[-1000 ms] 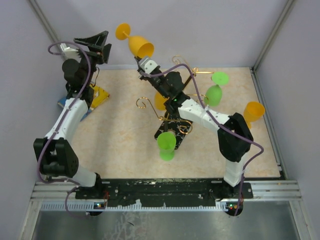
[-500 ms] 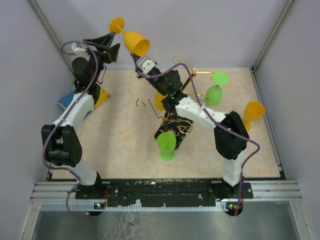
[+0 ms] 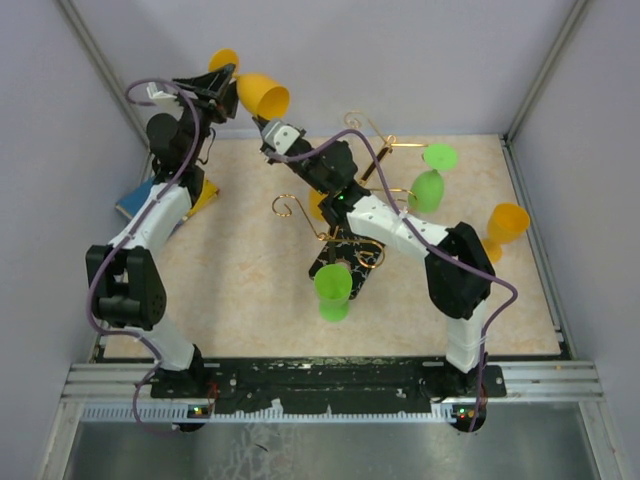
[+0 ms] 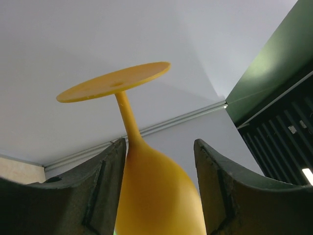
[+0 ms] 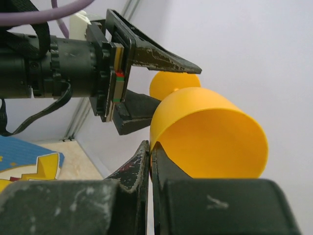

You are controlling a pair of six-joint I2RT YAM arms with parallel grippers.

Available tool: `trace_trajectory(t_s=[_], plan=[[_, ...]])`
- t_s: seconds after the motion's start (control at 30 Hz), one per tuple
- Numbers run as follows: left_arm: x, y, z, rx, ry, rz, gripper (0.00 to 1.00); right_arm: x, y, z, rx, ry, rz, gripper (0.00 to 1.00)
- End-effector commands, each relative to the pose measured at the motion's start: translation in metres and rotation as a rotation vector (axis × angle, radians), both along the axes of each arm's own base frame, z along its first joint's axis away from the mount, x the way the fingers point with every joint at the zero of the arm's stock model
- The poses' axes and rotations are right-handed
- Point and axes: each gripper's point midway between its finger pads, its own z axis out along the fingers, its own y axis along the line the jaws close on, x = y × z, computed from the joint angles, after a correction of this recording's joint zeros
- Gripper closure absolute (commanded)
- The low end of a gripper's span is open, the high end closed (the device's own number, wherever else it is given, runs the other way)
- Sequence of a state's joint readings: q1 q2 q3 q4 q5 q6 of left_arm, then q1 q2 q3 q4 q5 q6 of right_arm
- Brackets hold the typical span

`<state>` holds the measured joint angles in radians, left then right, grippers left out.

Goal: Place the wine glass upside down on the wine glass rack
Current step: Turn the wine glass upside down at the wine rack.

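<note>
An orange wine glass (image 3: 262, 95) hangs in the air at the far left, lying sideways with its foot (image 3: 222, 62) pointing left. My right gripper (image 3: 268, 125) is shut on its rim, one finger inside the bowl (image 5: 215, 132) and one outside. My left gripper (image 3: 222, 85) straddles the bowl near the stem. In the left wrist view the bowl (image 4: 156, 191) touches the left finger, a gap shows at the right finger (image 4: 215, 176), and the jaws are open. The gold wire wine glass rack (image 3: 350, 190) stands mid-table on its black marbled base (image 3: 340, 265).
One green glass (image 3: 430, 185) (image 3: 333, 290) and an orange one (image 3: 320, 203) hang on the rack; another green one stands upright in front of it. Another orange glass (image 3: 507, 222) is at the right. A blue and yellow pack (image 3: 190, 195) lies at the left edge. Grey walls close in behind and beside.
The left gripper has swung right onto the orange glass and its jaws have narrowed around the bowl. The right arm has carried the glass a little left.
</note>
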<state>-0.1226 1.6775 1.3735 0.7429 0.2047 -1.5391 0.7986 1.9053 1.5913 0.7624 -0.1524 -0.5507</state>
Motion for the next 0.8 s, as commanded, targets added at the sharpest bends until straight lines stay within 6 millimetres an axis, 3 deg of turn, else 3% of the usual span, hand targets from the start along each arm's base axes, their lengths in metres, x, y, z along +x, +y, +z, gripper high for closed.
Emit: trace_trajectory(t_s=[0.0, 0.4, 0.63, 0.77], plan=[[-0.0044, -0.0077, 0.0146, -0.002, -0.055, -0.029, 0.38, -0.021, -0.0007, 0.0433, 0.07, -0.095, 0.037, 1.0], [-0.0038, -0.0098, 0.0158, 0.003, -0.057, -0.034, 0.58, -0.0242, -0.0003, 0.0412, 0.054, -0.099, 0.032, 1.0], [-0.0064, -0.0105, 0.0197, 0.015, -0.071, -0.03, 0.87, -0.027, -0.0026, 0.0422, 0.054, -0.107, 0.026, 1.0], [-0.0079, -0.0106, 0.0221, 0.015, -0.087, -0.031, 0.99, -0.0293, -0.0033, 0.0427, 0.05, -0.11, 0.032, 0.99]])
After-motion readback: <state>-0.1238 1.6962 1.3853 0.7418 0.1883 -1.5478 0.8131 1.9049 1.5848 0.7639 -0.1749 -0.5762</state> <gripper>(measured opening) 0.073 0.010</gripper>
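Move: The orange wine glass, which the right hand already holds by its rim, has its middle about 3 cm right of the left hand, 2 cm back and 1 cm below; its stem lies between the left fingers, nearer the lower one. From the right hand that middle is some 7 cm ahead, 2 cm left, 3 cm up. From the left hand the rack is about 23 cm right, 16 cm back and 28 cm below. Left fingers close on the stem, hand easing 1 cm forward; right keeps the rim, shifting 1 cm back and left. ##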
